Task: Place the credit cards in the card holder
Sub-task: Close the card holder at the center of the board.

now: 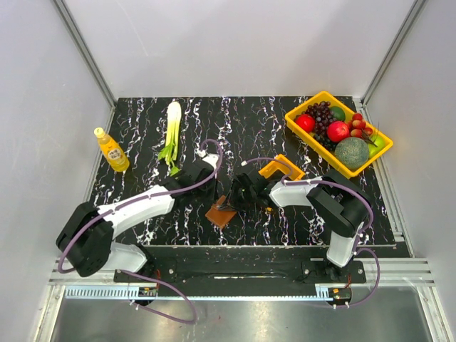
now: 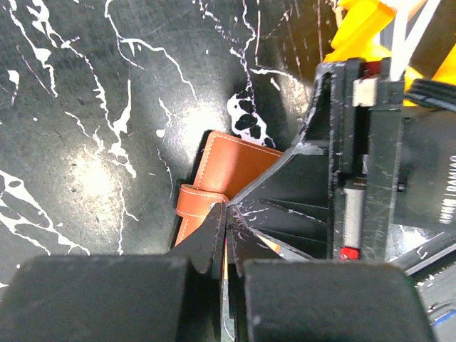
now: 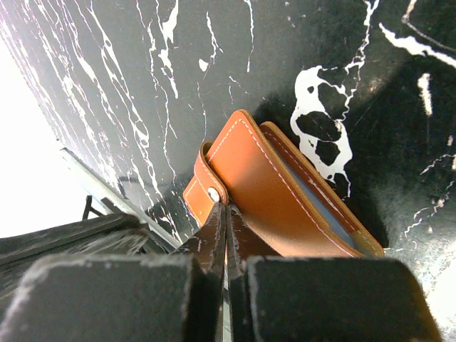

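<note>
The brown card holder (image 1: 219, 215) lies folded on the black marbled table near its front edge. It also shows in the left wrist view (image 2: 235, 167) and the right wrist view (image 3: 278, 192). A pale blue credit card (image 3: 324, 210) shows as a thin strip inside its open side. My left gripper (image 1: 216, 200) (image 2: 226, 214) is shut, with its tips at the holder's strap. My right gripper (image 1: 233, 204) (image 3: 226, 209) is shut, with its tips touching the strap by the snap. The right gripper's body (image 2: 320, 185) stands right beside my left fingertips. No loose card is in view.
A small orange bin (image 1: 281, 169) (image 2: 356, 28) sits just behind the right gripper. A yellow tray (image 1: 317, 146) of fruit stands at the back right. A bunch of celery and a yellow bottle (image 1: 112, 149) are at the back left.
</note>
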`<action>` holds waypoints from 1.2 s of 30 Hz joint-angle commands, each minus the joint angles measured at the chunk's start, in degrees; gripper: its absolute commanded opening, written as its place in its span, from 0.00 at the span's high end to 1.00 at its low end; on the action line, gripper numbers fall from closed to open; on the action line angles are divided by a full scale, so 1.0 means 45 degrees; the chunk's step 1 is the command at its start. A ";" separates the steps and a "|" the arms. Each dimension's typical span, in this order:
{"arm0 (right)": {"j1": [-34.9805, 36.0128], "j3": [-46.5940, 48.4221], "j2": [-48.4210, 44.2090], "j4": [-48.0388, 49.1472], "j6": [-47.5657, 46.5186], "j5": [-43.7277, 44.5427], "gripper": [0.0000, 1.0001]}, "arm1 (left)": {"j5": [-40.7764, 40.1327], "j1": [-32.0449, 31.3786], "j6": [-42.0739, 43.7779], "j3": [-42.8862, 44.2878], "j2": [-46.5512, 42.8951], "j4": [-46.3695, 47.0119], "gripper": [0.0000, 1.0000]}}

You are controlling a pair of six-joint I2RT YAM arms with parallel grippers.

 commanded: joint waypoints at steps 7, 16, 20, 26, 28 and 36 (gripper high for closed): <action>-0.0195 -0.0749 0.0999 -0.2631 -0.0238 0.1400 1.00 | 0.0866 -0.0828 -0.1024 -0.2201 0.1715 0.1204 1.00; -0.0196 -0.0710 0.0980 -0.2651 -0.0336 0.1380 1.00 | -0.1205 -0.0498 -0.0245 0.0003 0.0172 0.0052 1.00; -0.0196 -0.0729 0.0902 -0.2651 -0.0336 0.1400 1.00 | -0.1090 -0.0184 0.0009 0.0591 0.0170 0.0031 1.00; -0.0196 -0.0710 0.0902 -0.2651 -0.0375 0.1380 1.00 | 0.0355 -0.0456 -0.0573 -0.1199 0.1206 0.1120 1.00; -0.0215 -0.0729 0.0863 -0.2670 -0.0375 0.1420 1.00 | 0.0979 -0.0788 -0.0984 -0.2139 0.1438 0.1729 1.00; -0.0235 -0.0729 0.0902 -0.2651 -0.0413 0.1400 1.00 | -0.0870 -0.1181 -0.1087 -0.1893 0.1128 0.1168 1.00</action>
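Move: The card holder's snap lies about 6 cm below the left fingertips and some 3 cm back, neither left nor right of them. The orange bin stands about 20 cm to this hand's right and 7 cm farther out; the celery is some 16 cm to its left and 21 cm ahead. From the right fingertips, already on the card holder, the snap is only about 1 cm to the left, level fore and aft and in height. Left hand's shut tips jab about 5 cm down onto the snap, rise, jab again; right tips keep pressing. ##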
